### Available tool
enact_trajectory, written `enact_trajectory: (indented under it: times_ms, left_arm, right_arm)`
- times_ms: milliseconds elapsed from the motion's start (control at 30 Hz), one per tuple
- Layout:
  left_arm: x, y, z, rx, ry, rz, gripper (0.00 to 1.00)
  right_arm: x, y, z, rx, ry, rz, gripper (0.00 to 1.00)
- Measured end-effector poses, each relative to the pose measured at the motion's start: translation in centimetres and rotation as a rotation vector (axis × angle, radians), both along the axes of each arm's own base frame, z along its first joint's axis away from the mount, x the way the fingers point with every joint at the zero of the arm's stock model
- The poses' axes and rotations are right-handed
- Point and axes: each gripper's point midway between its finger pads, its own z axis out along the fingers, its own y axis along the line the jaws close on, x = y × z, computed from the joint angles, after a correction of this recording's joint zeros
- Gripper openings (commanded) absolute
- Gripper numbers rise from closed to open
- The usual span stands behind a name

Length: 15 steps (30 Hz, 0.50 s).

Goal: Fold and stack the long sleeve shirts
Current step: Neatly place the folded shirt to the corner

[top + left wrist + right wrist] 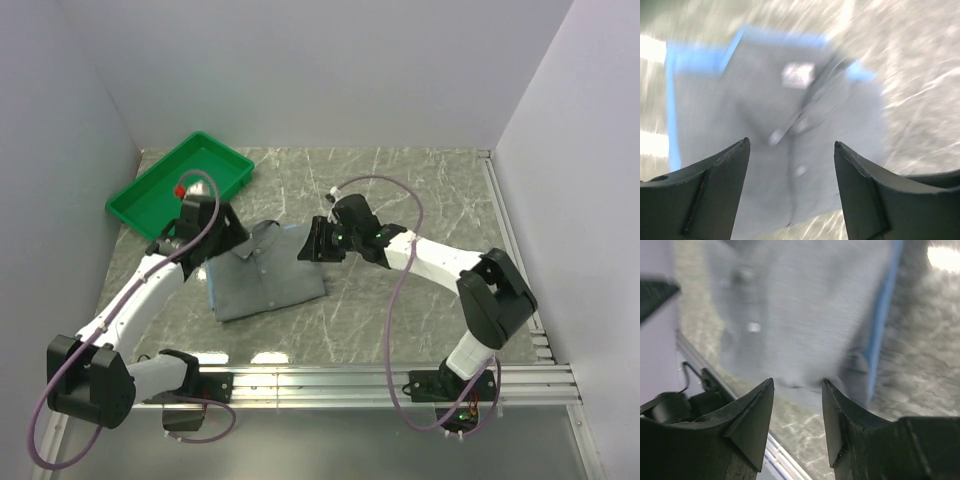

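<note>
The grey long sleeve shirt (pixel 268 275) lies folded on the table with its collar toward the back. It sits on the light blue shirt (pixel 672 100), of which only thin edges show around it. My left gripper (pixel 232 240) hovers at the collar's left side. In the left wrist view, which is blurred, the left gripper (pixel 791 142) is open over the grey shirt (pixel 765 115) and its button line, with nothing between the fingers. My right gripper (pixel 305 248) is at the folded shirt's right edge. The right gripper (pixel 798 381) is open, tips by the hem of the grey shirt (pixel 805 305), with a blue strip (pixel 882 315) alongside.
A green plastic tray (pixel 180 180) stands at the back left, close behind the left arm. White walls close in the table on the left, back and right. An aluminium rail (pixel 400 380) runs along the near edge by the arm bases.
</note>
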Motion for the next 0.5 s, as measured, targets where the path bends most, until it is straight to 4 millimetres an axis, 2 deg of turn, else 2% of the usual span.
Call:
enact_trajectory:
  times_ms: [100, 167, 233, 300, 400, 500]
  left_arm:
    - [3.5, -0.6, 3.9, 0.026, -0.12, -0.045, 0.73]
    - [5.7, -1.0, 4.7, 0.055, -0.147, -0.062, 0.7]
    - [7.8, -1.3, 4.0, 0.093, -0.144, -0.078, 0.67]
    - [9.1, -1.6, 2.0, 0.133, -0.106, -0.102, 0.62]
    - [9.3, -2.5, -1.4, 0.189, -0.029, -0.159, 0.55]
    - [9.1, -3.9, -3.3, 0.228, 0.011, -0.215, 0.43]
  right_arm:
    - [0.3, 0.0, 2.9, 0.029, -0.075, 0.012, 0.52]
    - [0.2, -0.3, 4.3, 0.039, -0.108, 0.014, 0.52]
    - [0.1, -0.5, 5.2, 0.046, -0.132, 0.015, 0.52]
    - [0.0, -0.6, 5.9, 0.05, -0.15, 0.015, 0.52]
    - [-0.2, -0.9, 6.0, 0.048, -0.157, 0.012, 0.53]
    - [-0.5, -1.3, 5.4, 0.033, -0.147, 0.011, 0.53]
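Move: Over the folded grey shirt, the left hand has the shirt's collar about 8 cm ahead, 5 cm to its right and some 10 cm below. The shirt's middle lies about 4 cm back and 5 cm right of that hand; the green bin stands roughly 14 cm ahead and 15 cm left. From the right hand, the collar is some 5 cm ahead and 12 cm left, 8 cm lower, and the shirt's middle about 4 cm back and 11 cm left. Swinging forward about 9 cm, the empty left hand first rises some 4 cm, then sinks nearly 8 cm and drifts right to come down towards the shirt's collar and far edge, turning about 10 degrees clockwise and narrowing its fingers to half open without reaching the cloth. The right hand lifts about 6 cm straight up from the shirt's right side, then hangs there half open. ##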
